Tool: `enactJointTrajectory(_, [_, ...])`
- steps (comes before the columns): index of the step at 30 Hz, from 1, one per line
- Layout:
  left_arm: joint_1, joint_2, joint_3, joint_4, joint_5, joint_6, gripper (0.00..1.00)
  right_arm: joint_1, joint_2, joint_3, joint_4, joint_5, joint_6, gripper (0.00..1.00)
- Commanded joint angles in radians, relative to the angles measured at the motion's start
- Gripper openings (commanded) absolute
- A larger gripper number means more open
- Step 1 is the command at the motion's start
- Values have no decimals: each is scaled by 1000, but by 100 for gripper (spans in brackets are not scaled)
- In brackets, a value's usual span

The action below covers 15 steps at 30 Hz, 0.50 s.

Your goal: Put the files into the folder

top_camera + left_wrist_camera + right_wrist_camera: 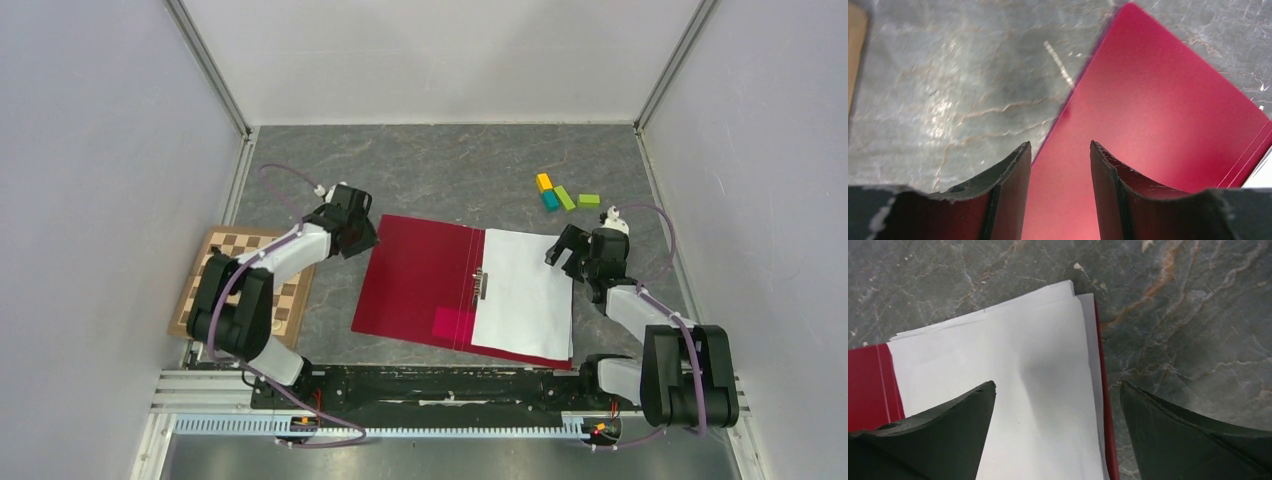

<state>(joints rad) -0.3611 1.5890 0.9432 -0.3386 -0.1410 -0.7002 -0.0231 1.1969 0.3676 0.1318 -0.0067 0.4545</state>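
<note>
The red folder (415,280) lies open and flat in the middle of the table, with a metal clip (484,283) at its spine and a pink square (454,325) inside. The white files (525,290) lie stacked on its right half, slightly fanned at the far edge. My left gripper (362,238) is at the folder's far left corner. In the left wrist view its jaws (1060,145) stand apart over the edge of the red cover (1158,100), gripping nothing. My right gripper (1058,385) is wide open over the right edge of the files (1018,370), just above them.
A wooden chessboard (225,262) lies at the left under my left arm. Several small coloured blocks (565,195) sit at the back right, beyond my right gripper. White walls close in the table on three sides.
</note>
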Motion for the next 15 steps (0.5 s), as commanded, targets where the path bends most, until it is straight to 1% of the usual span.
enactJointTrajectory(1, [5, -127, -132, 78, -37, -127, 54, -2, 67, -12, 67, -83, 26, 98])
enactJointTrajectory(3, [5, -170, -184, 90, -29, -144, 54, -1, 97, -3, 80, -99, 30, 98])
enactJointTrajectory(8, [5, -241, -285, 101, -61, -177, 55, 8, 175, 48, 81, -118, 23, 98])
enactJointTrajectory(11, [4, -247, -326, 120, -54, -206, 55, 9, 209, 73, 80, -121, 22, 98])
enactJointTrajectory(15, [-1, -241, -358, 151, -6, -238, 55, 16, 257, 105, 83, -145, 14, 98])
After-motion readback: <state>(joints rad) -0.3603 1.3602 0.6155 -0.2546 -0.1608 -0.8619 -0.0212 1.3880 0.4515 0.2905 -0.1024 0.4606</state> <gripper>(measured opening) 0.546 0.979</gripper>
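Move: The folder's left edge has its middle some 7 cm back from the left hand, 2 cm to its left and about 4 cm below; from that same hand the clip on the spine is about 10 cm back and 25 cm to the right. The folder's far right corner lies roughly 7 cm ahead of the right hand, 3 cm to its right and 2 cm lower, with the teal block about 16 cm ahead and 2 cm left of the right hand. Beside the open folder's left edge the left hand draws back about 7 cm, drifting left and sinking some 3 cm, fingers half open and turning slightly counter-clockwise; its contact can't be made out. At the opposite side the wide-open right hand slides forward about 4 cm and a little left, staying low, its outer finger seeming to push the right edge round. ##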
